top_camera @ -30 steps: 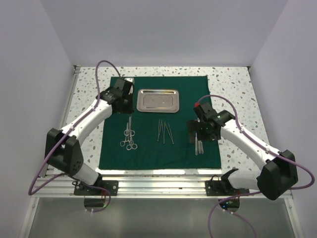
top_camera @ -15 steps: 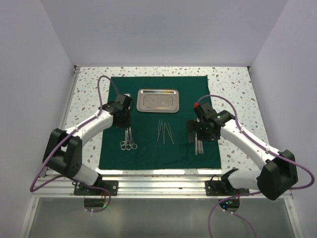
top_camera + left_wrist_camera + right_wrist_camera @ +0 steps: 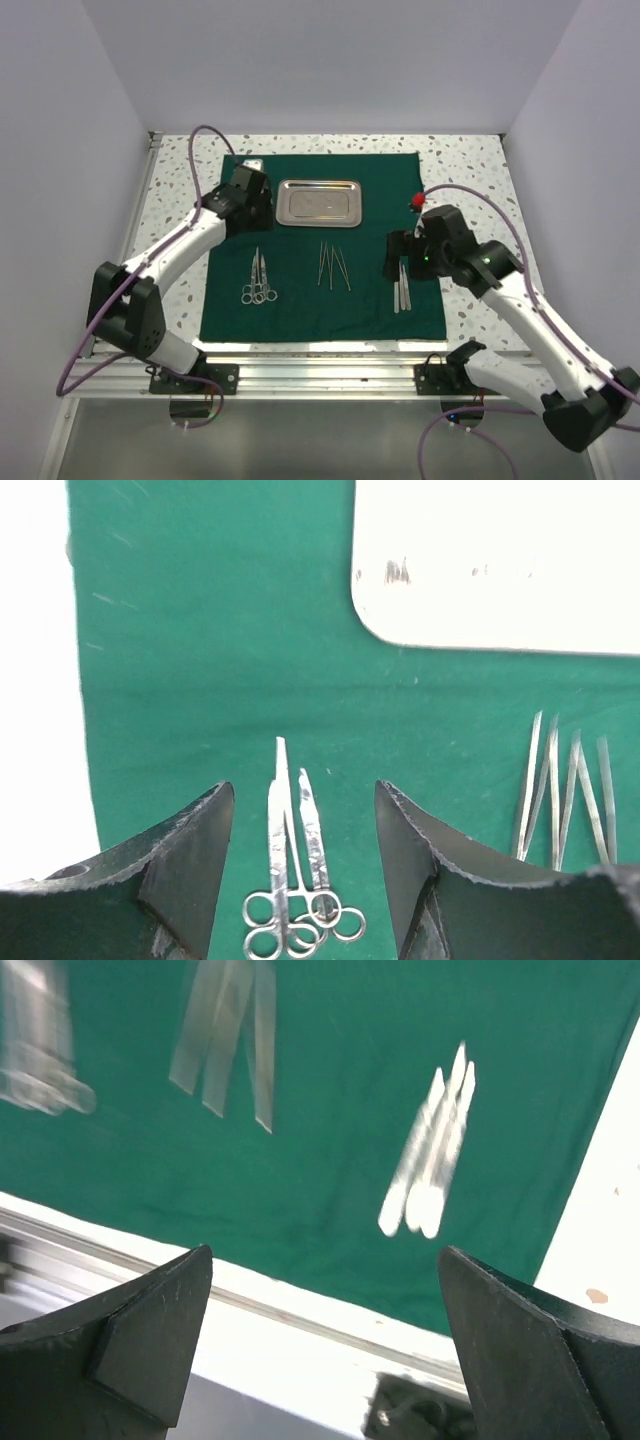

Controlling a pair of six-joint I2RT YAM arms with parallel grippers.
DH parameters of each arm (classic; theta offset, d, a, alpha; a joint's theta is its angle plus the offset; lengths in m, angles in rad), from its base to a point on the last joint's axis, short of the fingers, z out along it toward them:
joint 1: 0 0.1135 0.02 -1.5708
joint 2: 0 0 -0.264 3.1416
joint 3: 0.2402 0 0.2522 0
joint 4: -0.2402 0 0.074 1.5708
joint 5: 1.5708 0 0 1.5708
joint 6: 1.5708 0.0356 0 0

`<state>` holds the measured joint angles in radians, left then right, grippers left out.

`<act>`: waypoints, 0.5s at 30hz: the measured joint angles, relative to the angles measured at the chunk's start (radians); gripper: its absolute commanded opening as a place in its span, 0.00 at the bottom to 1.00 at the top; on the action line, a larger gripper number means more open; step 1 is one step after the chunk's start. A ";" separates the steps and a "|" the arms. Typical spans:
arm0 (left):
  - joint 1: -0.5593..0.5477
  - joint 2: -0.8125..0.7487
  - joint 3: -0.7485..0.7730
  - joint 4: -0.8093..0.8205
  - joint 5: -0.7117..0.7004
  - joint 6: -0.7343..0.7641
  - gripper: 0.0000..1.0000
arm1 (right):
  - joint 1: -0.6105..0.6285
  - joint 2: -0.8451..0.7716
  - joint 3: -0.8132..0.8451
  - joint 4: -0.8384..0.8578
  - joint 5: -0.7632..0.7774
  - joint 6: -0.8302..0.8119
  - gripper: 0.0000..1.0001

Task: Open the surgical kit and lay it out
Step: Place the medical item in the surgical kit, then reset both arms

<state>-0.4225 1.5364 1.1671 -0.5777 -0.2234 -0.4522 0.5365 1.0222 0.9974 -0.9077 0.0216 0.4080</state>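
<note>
The dark green drape (image 3: 320,250) lies spread flat on the table. The shiny steel tray (image 3: 318,203) sits on its far middle. Ring-handled scissors and forceps (image 3: 259,280) lie left of centre, slim tweezers (image 3: 334,266) in the middle, and flat silver handles (image 3: 401,287) on the right. My left gripper (image 3: 254,210) is open and empty beside the tray's left end; its wrist view shows the scissors (image 3: 295,870) between the open fingers, and the tray (image 3: 500,560). My right gripper (image 3: 397,258) is open and empty above the flat handles (image 3: 430,1175).
Speckled white table (image 3: 470,180) surrounds the drape. An aluminium rail (image 3: 320,355) runs along the near edge, and it shows under the right gripper (image 3: 325,1252) in the blurred right wrist view. Walls enclose the left, right and back sides.
My left gripper has pulled back from the scissors toward the drape's far left, beside the tray. My right arm has lifted and swung its elbow outward; its wrist view is blurred with motion.
</note>
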 measured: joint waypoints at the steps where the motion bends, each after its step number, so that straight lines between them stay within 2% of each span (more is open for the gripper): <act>1: -0.004 -0.031 0.000 0.000 -0.020 0.002 0.63 | 0.000 -0.041 0.021 0.004 -0.005 0.004 0.98; 4: -0.012 -0.181 -0.030 0.058 -0.091 0.018 0.67 | 0.000 -0.146 0.098 0.042 0.013 0.012 0.98; 6: -0.017 -0.368 -0.135 0.201 -0.137 0.050 0.75 | 0.000 -0.200 0.143 0.072 0.046 0.016 0.98; 7: -0.018 -0.463 -0.198 0.275 -0.156 0.066 0.86 | 0.000 -0.219 0.158 0.087 0.062 0.016 0.98; 8: -0.019 -0.586 -0.286 0.388 -0.178 0.094 0.88 | 0.000 -0.241 0.167 0.100 0.076 0.016 0.98; 10: -0.019 -0.729 -0.391 0.513 -0.214 0.117 0.89 | 0.000 -0.275 0.174 0.119 0.102 0.013 0.98; 12: -0.019 -0.784 -0.430 0.589 -0.254 0.141 0.88 | 0.000 -0.290 0.174 0.122 0.121 0.009 0.98; 15: -0.019 -0.746 -0.428 0.611 -0.270 0.168 0.86 | 0.000 -0.298 0.167 0.124 0.138 0.004 0.98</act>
<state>-0.4416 0.7902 0.7395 0.0330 -0.4934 -0.2844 0.5365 0.7246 1.1648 -0.7841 0.1600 0.4118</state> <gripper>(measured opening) 0.871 0.983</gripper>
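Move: Both hands are empty. The left has the three scissors it is leaving about 9 cm back, directly in line and 6 cm below, with the tray some 8 cm ahead and 13 cm right, and the tweezers 15 cm right and 7 cm back. The right hand hovers about 11 cm over the scalpels, which lie 3 cm to its right; from it the tweezers are roughly 12 cm left and 4 cm ahead, the scissors 28 cm left. Both empty hands draw off upward from the laid-out kit, the left climbing fast by about 18 cm away from the scissors and tray while swinging some 6 cm left and a little back, its wrist tipping up roughly 50 degrees until the fingers point nearly level and its jaws spreading wider. The right goes up about 16 cm from above the scalpels, tipping up some 30 degrees with its left side rising slightly, fingers staying wide open, and neither hand touches anything. ##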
